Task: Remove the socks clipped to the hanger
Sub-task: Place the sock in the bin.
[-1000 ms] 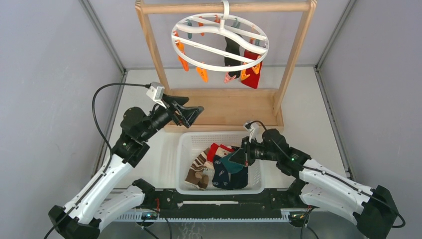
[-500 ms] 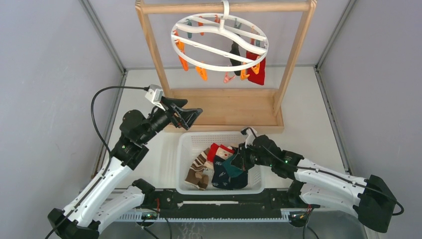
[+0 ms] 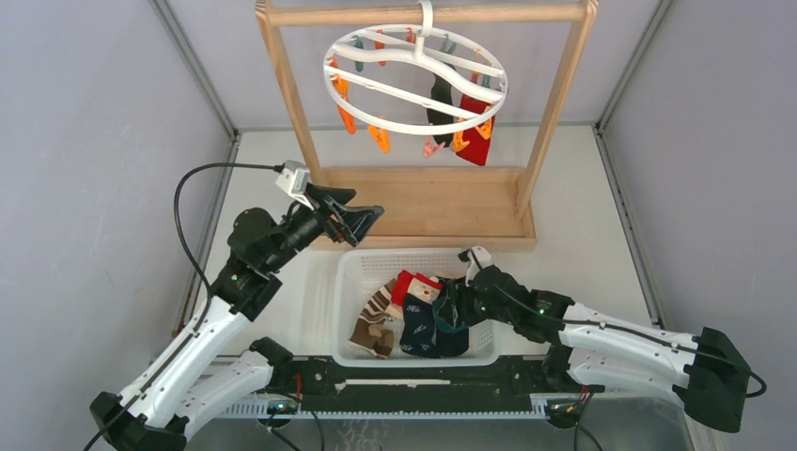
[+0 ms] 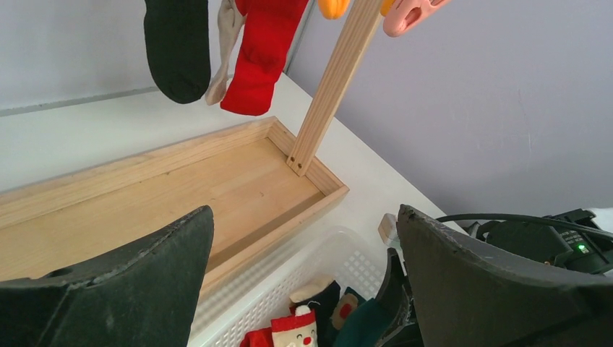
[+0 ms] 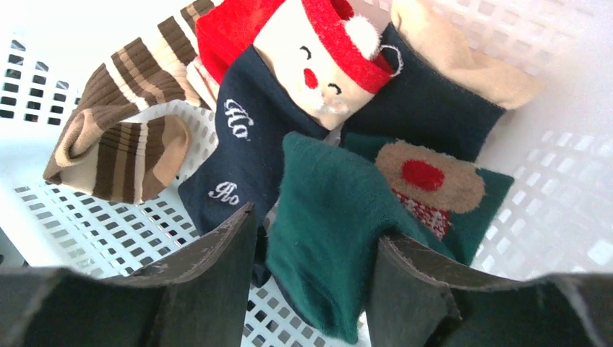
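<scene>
The white ring hanger point(image 3: 416, 80) hangs from the wooden rack with a black sock point(image 3: 439, 99) and a red sock point(image 3: 476, 141) clipped at its right side; both socks, black point(image 4: 177, 47) and red point(image 4: 264, 50), also show at the top of the left wrist view. My left gripper point(image 3: 362, 218) is open and empty, raised over the rack's base and pointing toward those socks. My right gripper point(image 3: 449, 305) is low inside the white basket point(image 3: 352, 272), jaws apart. A dark green sock point(image 5: 332, 210) lies between its fingers on the pile, with a gap beside the left finger.
The basket holds a brown striped sock point(image 5: 123, 144), a navy sock point(image 5: 246, 144), a Santa sock point(image 5: 318, 58) and a red one. The wooden rack's base tray point(image 4: 181, 188) stands just behind the basket. Orange and teal clips dangle from the ring. Grey walls enclose the table.
My right gripper has sunk into the basket and its jaws have parted, leaving the green sock on the pile. The hanger's socks sway slightly. The left arm has barely moved.
</scene>
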Motion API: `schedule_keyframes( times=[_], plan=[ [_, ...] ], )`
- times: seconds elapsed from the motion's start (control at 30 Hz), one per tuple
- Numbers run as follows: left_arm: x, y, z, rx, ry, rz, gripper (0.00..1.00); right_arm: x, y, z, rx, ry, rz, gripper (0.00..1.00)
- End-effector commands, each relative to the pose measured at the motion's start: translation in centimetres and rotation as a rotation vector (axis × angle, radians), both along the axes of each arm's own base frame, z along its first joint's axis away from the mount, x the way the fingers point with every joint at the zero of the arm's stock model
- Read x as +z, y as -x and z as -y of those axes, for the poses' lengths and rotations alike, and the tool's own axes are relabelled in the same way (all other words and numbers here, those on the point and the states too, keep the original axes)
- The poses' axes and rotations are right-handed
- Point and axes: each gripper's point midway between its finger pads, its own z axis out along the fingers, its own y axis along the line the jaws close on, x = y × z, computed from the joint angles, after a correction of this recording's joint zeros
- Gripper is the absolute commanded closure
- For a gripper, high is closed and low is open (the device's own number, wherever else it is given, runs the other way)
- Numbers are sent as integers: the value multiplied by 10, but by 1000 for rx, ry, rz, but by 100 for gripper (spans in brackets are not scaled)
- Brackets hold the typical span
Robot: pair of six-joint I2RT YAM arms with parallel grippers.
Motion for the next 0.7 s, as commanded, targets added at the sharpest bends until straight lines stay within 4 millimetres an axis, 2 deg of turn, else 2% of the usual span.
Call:
schedule_keyframes(
  times=[0.0,0.07,0.27,0.5,0.67],
  plan=[
    [9,4,2,-9,22,18,0,12,-4,8,-61,7,48,40],
    [10,5,3,-13,22,20,0,17,-3,10,-71,4,61,39],
    [9,3,7,-18,17,14,0,40,5,18,-82,42,124,19],
    [8,3,12,-24,14,6,0,60,12,27,-96,64,174,17],
    [11,2,16,-21,9,4,0,73,10,39,-160,59,227,17]
  ],
)
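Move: The green reindeer sock hangs loosely between the right hand's parting fingers and runs down onto the pile in the bin, its middle about 1 cm ahead and 3 cm below. The Santa sock lies level with the hand, some 7 cm left and 4 cm lower, the striped sock about 16 cm left and 1 cm nearer the base; the red cuff is roughly 11 cm left and 5 cm ahead. From the left hand, the green sock is about 17 cm right, 12 cm back and 30 cm below. With its fingers already partly apart, the right hand goes on opening wide to let go of the green reindeer sock, first easing a little to the right and then rising about 5 cm off the pile, while drawing 2 to 3 cm right and some 2 cm back and swinging its fingers about 10 degrees more to the front. The left hand, empty and wide open, drifts only some 2 cm to the right and down, still high beyond the bin's far edge. ##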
